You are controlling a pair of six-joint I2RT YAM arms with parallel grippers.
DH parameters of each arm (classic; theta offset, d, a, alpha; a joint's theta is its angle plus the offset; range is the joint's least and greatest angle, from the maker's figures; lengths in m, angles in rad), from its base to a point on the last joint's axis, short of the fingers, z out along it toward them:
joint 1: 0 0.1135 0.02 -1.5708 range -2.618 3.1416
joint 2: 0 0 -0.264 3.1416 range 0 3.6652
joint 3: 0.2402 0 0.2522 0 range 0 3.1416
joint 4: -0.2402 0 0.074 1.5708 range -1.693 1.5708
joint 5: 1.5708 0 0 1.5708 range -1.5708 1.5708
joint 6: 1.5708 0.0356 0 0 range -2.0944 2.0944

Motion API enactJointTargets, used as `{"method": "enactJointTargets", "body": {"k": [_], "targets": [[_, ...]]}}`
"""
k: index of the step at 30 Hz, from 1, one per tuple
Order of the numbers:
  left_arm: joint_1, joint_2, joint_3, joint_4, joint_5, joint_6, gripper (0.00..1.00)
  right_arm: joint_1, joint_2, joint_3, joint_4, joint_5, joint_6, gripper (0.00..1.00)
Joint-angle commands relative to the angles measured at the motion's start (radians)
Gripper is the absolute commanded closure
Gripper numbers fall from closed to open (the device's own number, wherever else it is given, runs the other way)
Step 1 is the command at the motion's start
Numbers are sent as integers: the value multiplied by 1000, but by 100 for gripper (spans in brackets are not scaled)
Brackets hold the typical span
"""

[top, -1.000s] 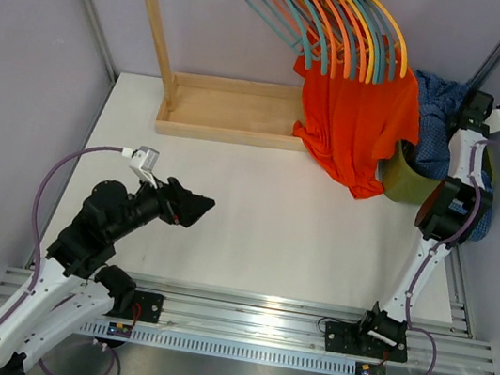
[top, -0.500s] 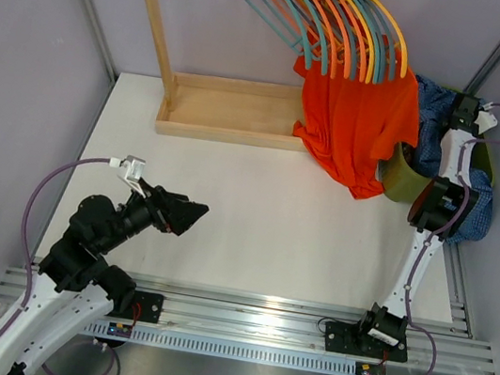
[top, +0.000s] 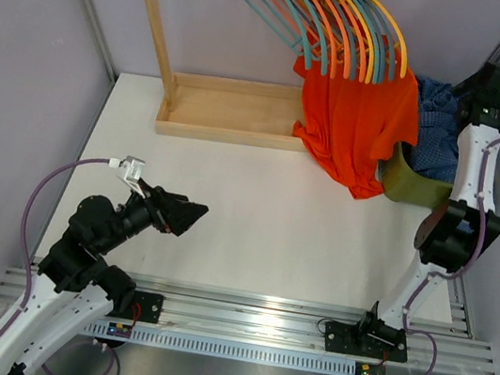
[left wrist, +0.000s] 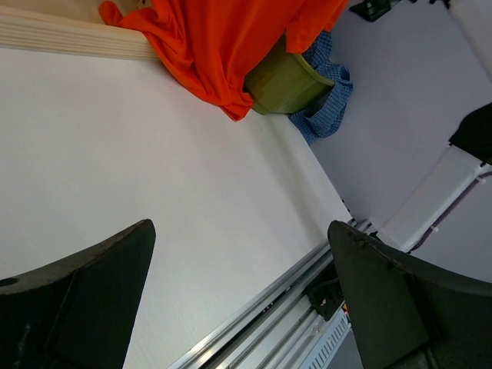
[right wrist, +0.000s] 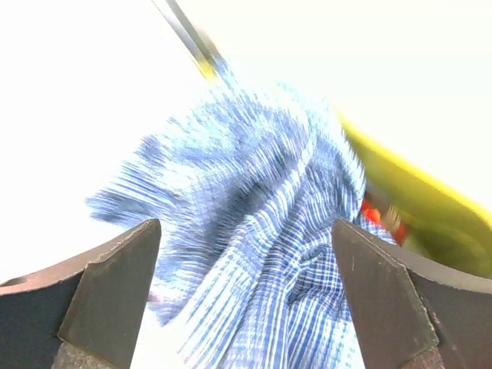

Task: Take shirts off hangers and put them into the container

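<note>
A blue small-check shirt (top: 438, 132) lies heaped in the olive-green container (top: 412, 187) at the far right. My right gripper (top: 480, 95) hovers above it, open and holding nothing. In the right wrist view the shirt (right wrist: 277, 254) fills the space below the spread fingers (right wrist: 115, 284), with the container rim (right wrist: 419, 204) to the right. An orange-red shirt (top: 356, 119) hangs from the bunch of orange, teal and yellow hangers (top: 334, 20) and drapes onto the table. My left gripper (top: 186, 216) is open over bare table, far from the shirts. The left wrist view shows the orange-red shirt (left wrist: 223, 46) and the container (left wrist: 288, 81).
A light wooden base frame (top: 229, 108) with an upright post (top: 153, 20) stands at the back. Grey walls close in on both sides. An aluminium rail (top: 249, 311) runs along the near edge.
My right gripper has opened and let go of the blue check shirt, then lifted up and back to the right. The left arm drew back slightly, then stayed still.
</note>
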Motion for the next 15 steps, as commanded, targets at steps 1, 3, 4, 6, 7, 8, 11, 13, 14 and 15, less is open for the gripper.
{"method": "enactJointTargets", "body": {"k": [1, 3, 4, 6, 7, 8, 11, 13, 14, 15], "targets": [[0, 14, 3, 59, 37, -10, 1, 34, -185, -57, 88, 160, -69, 0], [0, 22, -4, 84, 46, -13, 1, 37, -240, -123, 33, 238, -7, 1], [0, 33, -7, 93, 54, -19, 1, 38, -259, -221, 16, 252, 27, 1], [0, 54, 1, 117, 85, -22, 1, 47, -326, -341, 8, 252, 107, 1], [0, 74, 15, 119, 96, -22, 1, 64, -351, -472, 11, 269, 128, 0], [0, 80, 21, 117, 106, -20, 1, 70, -404, -543, 38, 298, 147, 1], [0, 77, 29, 98, 114, -8, 1, 84, -522, -812, 104, 321, 205, 1], [0, 65, 26, 87, 106, -6, 1, 83, -573, -966, 117, 339, 240, 0], [0, 57, 21, 85, 106, -8, 1, 83, -627, -1013, 144, 341, 242, 0], [0, 47, 10, 85, 105, -14, 1, 83, -651, -1051, 147, 341, 244, 0]]}}
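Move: The right hand is open and holds nothing. The blue checked shirt is heaped some 15 cm below it, about 5 cm back and 5 cm to its right. The container holding it is centred roughly 6 cm back, 4 cm right and 20 cm below. The orange shirt hangs about 24 cm to the hand's left, 4 cm back and 12 cm lower. From the left hand, the blue shirt lies some 34 cm ahead, 78 cm right and 14 cm lower. The right hand's open fingers finish straddling the container's near rim, one on the shirt's side and one outside; whether they touch can't be told. To get there the hand sweeps quickly back about 18 cm and slightly left, arcing up some 11 cm before diving to about 12 cm below its start, while it turns clockwise and tips down roughly 15 degrees. ##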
